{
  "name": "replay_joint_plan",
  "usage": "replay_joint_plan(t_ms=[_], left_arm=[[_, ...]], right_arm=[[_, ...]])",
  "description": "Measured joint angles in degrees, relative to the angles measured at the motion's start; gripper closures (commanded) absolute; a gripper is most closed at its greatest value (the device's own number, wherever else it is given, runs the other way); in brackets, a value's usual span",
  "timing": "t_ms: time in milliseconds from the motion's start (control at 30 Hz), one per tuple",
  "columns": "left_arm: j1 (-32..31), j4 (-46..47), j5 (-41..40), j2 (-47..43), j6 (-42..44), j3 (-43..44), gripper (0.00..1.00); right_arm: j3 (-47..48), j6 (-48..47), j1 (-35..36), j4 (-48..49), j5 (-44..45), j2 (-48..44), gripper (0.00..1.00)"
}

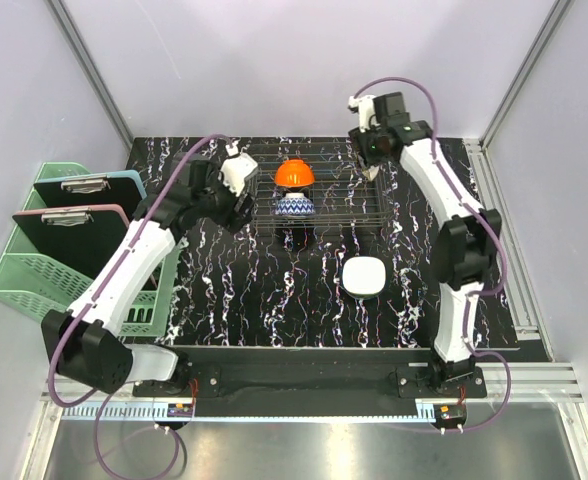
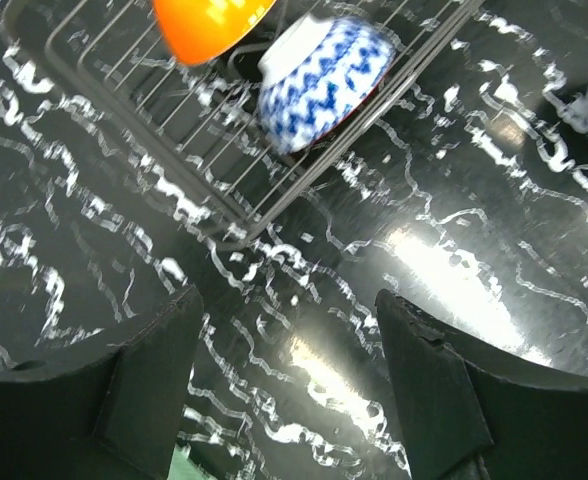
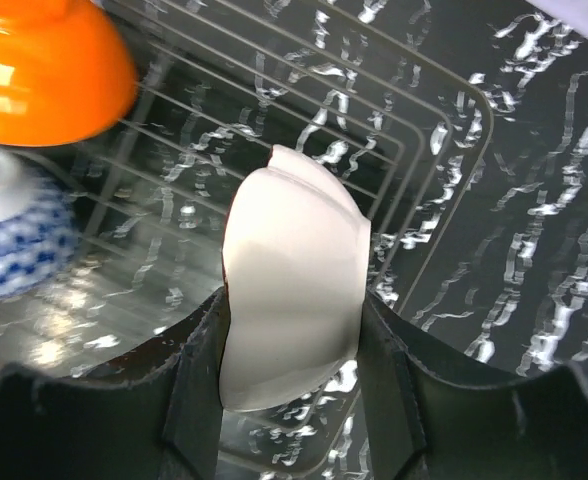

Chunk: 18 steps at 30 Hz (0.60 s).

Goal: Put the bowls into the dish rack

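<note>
The dish rack (image 1: 334, 200) (image 2: 164, 140) (image 3: 424, 150) lies at the back of the table. In its left part an orange bowl (image 1: 294, 174) (image 2: 209, 25) (image 3: 44, 70) and a blue-and-white patterned bowl (image 1: 295, 206) (image 2: 324, 80) (image 3: 14, 240) stand on edge. My right gripper (image 1: 368, 156) (image 3: 292, 330) hangs over the rack's right end, shut on a white bowl (image 3: 292, 270) held on edge above the wires. My left gripper (image 1: 242, 205) (image 2: 289, 370) is open and empty over the table, just left of the rack. Another white bowl (image 1: 366, 276) rests on the table in front of the rack.
A mint-green slatted basket (image 1: 24, 270) holding two clipboards (image 1: 69, 215) stands on the table's left side, beside my left arm. The black marbled mat (image 1: 274, 310) (image 2: 454, 260) covers the table. Grey walls close in the back and both sides.
</note>
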Motion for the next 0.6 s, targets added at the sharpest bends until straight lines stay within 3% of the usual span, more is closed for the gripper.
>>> replay_joint_plan(t_ms=[333, 600], left_arm=[[4.1, -0.7, 0.0, -5.0, 0.7, -5.0, 0.27], [5.7, -1.3, 0.7, -7.1, 1.2, -7.0, 0.27]], right_arm=[[13.7, -7.4, 7.6, -3.1, 20.0, 13.3, 1.0], [14.3, -12.3, 8.2, -2.9, 29.2, 18.9, 1.0]])
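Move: The patterned bowl is still in the right hand, and the free place in the dish rack's far right part lies about 5 cm ahead of that hand, 2 cm to its left and 13 cm below. The orange bowl stands some 16 cm to the hand's left and 4 cm farther out, the blue bowl also 16 cm left but 5 cm back, both about 12 cm below. From the left hand that free place is roughly 21 cm ahead, 27 cm right, 15 cm below. The patterned bowl, kept in the right fingers' unchanged grip, is lowered some 7 cm and carried about 4 cm forward towards the rack's free far right place, bearing slightly left before coming back right. Meanwhile the right wrist rolls steadily about 30 degrees, left side down. The left hand, empty and open, draws off left about 4 cm and a little back, away from the rack. ##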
